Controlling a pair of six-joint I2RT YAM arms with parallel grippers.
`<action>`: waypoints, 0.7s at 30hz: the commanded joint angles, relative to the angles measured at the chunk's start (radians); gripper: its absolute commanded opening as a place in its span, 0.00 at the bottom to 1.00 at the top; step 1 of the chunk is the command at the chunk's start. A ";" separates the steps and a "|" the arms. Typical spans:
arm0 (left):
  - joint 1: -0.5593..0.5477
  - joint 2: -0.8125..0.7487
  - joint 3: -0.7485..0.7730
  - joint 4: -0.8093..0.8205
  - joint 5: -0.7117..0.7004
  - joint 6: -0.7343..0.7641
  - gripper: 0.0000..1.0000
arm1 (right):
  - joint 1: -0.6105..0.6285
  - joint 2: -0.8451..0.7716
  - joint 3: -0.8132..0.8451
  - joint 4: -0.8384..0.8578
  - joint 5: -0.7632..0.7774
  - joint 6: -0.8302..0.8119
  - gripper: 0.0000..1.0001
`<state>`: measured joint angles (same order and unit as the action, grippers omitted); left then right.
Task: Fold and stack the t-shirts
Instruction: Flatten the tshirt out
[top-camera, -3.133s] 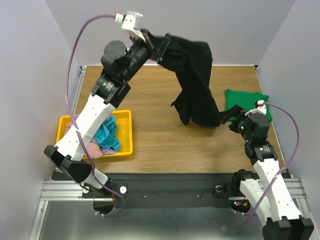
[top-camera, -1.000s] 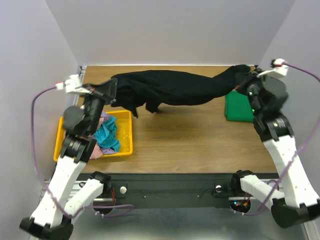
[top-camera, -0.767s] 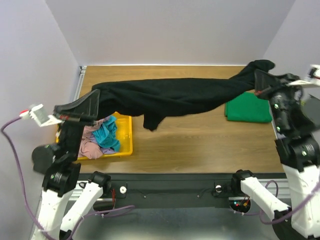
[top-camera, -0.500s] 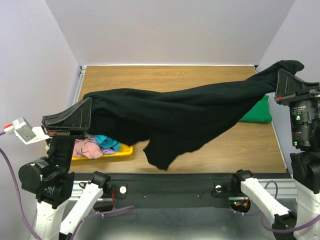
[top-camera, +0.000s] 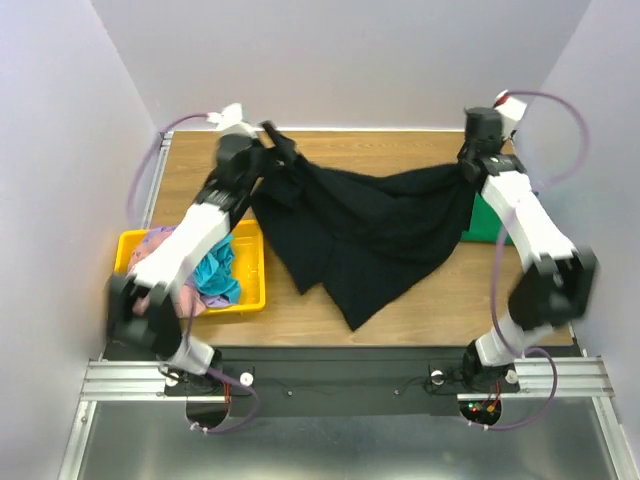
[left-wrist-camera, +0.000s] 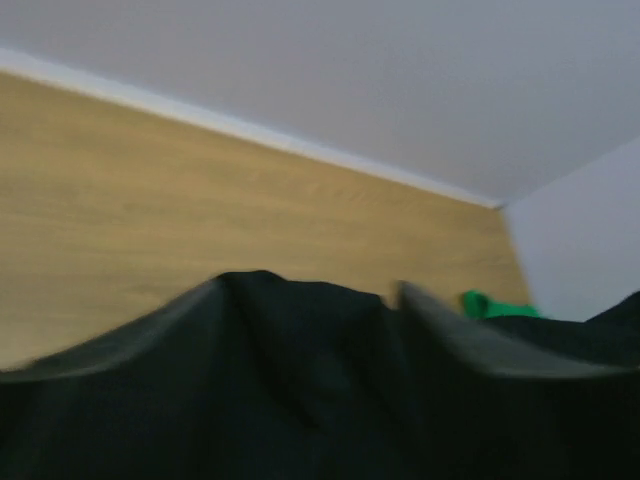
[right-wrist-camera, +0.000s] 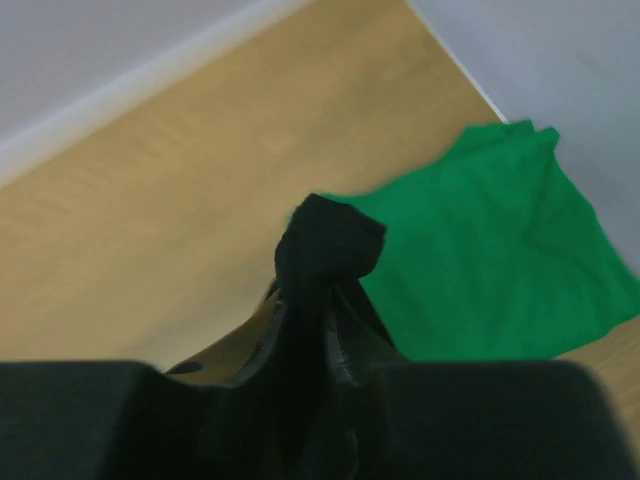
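Observation:
The black t-shirt (top-camera: 370, 225) hangs stretched between my two grippers along the far side of the table, and its lower part lies spread on the wood toward the front. My left gripper (top-camera: 278, 150) is at the shirt's far-left corner. In the blurred left wrist view its fingers stand wide apart with black cloth (left-wrist-camera: 300, 380) lying between and over them. My right gripper (top-camera: 468, 168) is shut on the far-right corner, and a bunched knob of black cloth (right-wrist-camera: 330, 240) pokes out past the fingertips. A folded green t-shirt (top-camera: 481, 224) (right-wrist-camera: 480, 270) lies just right of it.
A yellow bin (top-camera: 258, 262) stands at the left near my left arm, holding a teal tee (top-camera: 215, 270) and a pink one (top-camera: 152, 242). The back wall runs close behind both grippers, and the right wall is close to the green shirt.
The left arm came down, and the right arm swung to the far side of the table. The black shirt came down onto the wood, and the left jaws opened.

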<state>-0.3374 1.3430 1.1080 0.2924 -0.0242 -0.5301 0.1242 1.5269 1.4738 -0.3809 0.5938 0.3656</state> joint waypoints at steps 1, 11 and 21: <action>0.014 0.286 0.276 -0.225 -0.031 0.048 0.99 | -0.075 0.209 0.083 -0.007 -0.032 -0.002 0.73; 0.014 0.225 0.153 -0.190 -0.076 -0.004 0.99 | -0.043 0.141 -0.032 0.004 -0.267 -0.057 1.00; -0.009 -0.095 -0.190 -0.194 -0.097 -0.076 0.99 | 0.347 -0.158 -0.478 0.059 -0.456 -0.007 1.00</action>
<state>-0.3340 1.3426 0.9897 0.0982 -0.1040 -0.5842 0.3084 1.4094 1.1225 -0.3477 0.2420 0.3481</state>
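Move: Between the two raised hands, the black t-shirt hangs in mid-swing: its middle is about 19 cm to the left hand's right, 10 cm back and 13 cm below. From the right hand it lies about 27 cm left, 10 cm back and 9 cm below. The yellow bin sits some 23 cm left of the left hand, 16 cm back and 21 cm down; the green shirt is 5 cm right of the right hand, 2 cm back, 17 cm down. Swinging the black t-shirt down onto the table, both hands plunge about 16 cm, the left also some 8 cm forward, tipping down roughly 25 degrees; the right opens to let go and the left's already opening fingers spread fully. Wide open, both lift partway and draw back, the right sweeping some 15 cm left over the shirt, turning counter-clockwise, before both sink slightly. ##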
